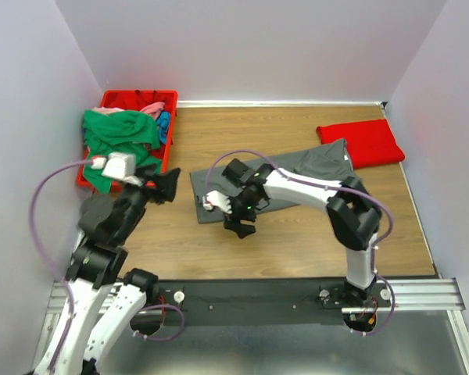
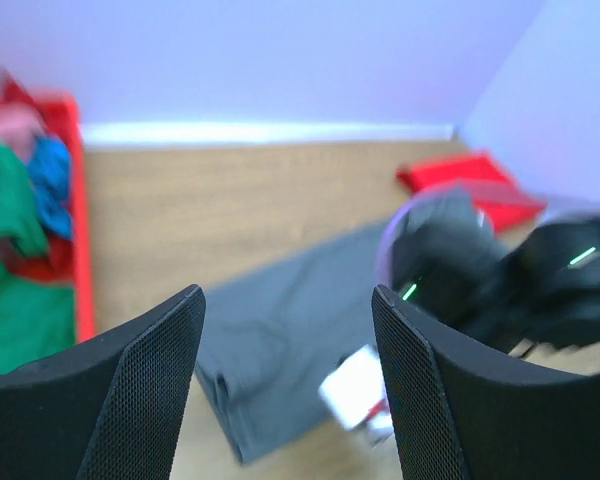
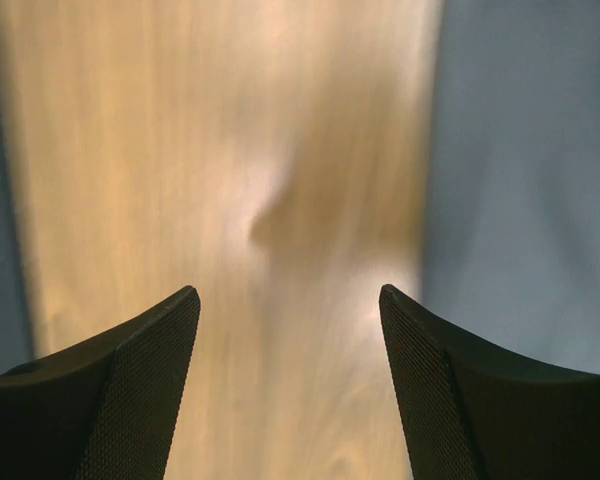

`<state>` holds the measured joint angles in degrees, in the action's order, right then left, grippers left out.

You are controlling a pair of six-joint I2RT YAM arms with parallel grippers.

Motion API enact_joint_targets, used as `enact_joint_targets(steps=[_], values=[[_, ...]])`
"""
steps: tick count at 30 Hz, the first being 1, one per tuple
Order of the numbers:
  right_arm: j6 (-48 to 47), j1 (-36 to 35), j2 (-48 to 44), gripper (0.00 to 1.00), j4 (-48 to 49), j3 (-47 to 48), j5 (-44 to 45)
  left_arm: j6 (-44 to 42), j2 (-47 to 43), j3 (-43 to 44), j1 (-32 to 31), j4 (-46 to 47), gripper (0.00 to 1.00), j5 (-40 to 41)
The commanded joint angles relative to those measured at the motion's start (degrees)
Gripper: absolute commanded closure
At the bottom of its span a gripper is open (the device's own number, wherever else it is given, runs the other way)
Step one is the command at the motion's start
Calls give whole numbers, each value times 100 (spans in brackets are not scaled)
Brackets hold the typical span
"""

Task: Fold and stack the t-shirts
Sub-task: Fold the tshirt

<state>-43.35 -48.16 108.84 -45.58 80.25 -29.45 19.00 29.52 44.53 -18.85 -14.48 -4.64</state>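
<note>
A dark grey t-shirt (image 1: 316,162) lies folded into a long strip across the middle of the table. A bright red t-shirt (image 1: 361,142) lies folded at the back right. Green (image 1: 117,133), pink (image 1: 144,109) and blue (image 1: 164,125) shirts are heaped in the bin. My left gripper (image 1: 166,186) hangs open just left of the grey strip's near end (image 2: 280,330), holding nothing. My right gripper (image 1: 233,201) is open above that same end, its fingers (image 3: 160,370) over bare wood, with grey cloth (image 3: 520,200) to one side.
A red plastic bin (image 1: 137,95) stands at the back left against the wall (image 2: 75,220). Walls close the table on the left, back and right. My right arm (image 2: 500,270) fills the right of the left wrist view.
</note>
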Motion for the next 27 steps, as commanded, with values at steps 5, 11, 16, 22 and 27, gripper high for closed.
enact_joint_targets(steps=[5, 11, 16, 22, 27], values=[[406, -650, 1262, 23, 550, 1309, 1731, -398, -1211, 636, 22, -433, 21, 1131], [653, -817, 1763, 33, 603, 1836, 2057, -319, -1554, 627, 22, -565, 21, 1168], [688, -861, 1948, 45, 603, 1846, 2101, -310, -1581, 627, 13, -565, 21, 1106], [679, -870, 1966, 78, 612, 1617, 2014, -257, -1581, 574, 22, -512, 21, 992], [635, -870, 1712, 99, 665, 1266, 1724, -134, -1651, 443, 22, -433, 21, 860]])
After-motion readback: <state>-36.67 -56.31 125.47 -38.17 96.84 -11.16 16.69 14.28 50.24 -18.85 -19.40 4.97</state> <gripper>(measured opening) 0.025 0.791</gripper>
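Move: The grey t-shirt's near edge, by its left corner, is what my right hand is going for: about 8 cm to its left, 5 cm farther out and some 4 cm below. The folded red t-shirt lies roughly 28 cm ahead and 33 cm to the right of that hand, the red basket about 29 cm ahead and 33 cm to the left. From my left hand, that near edge is some 30 cm below, 2 cm ahead and 8 cm to the right. I swing my right hand left and forward about 9 cm, sinking nearly 4 cm onto the near edge of the grey t-shirt beside its left corner, fingertips tipping forward some 15 degrees. There I stop and shut the wide-open fingers, pinching the cloth edge. Meanwhile my open left hand rises, drawing back and left away from the shirt and tilting its fingers up. ##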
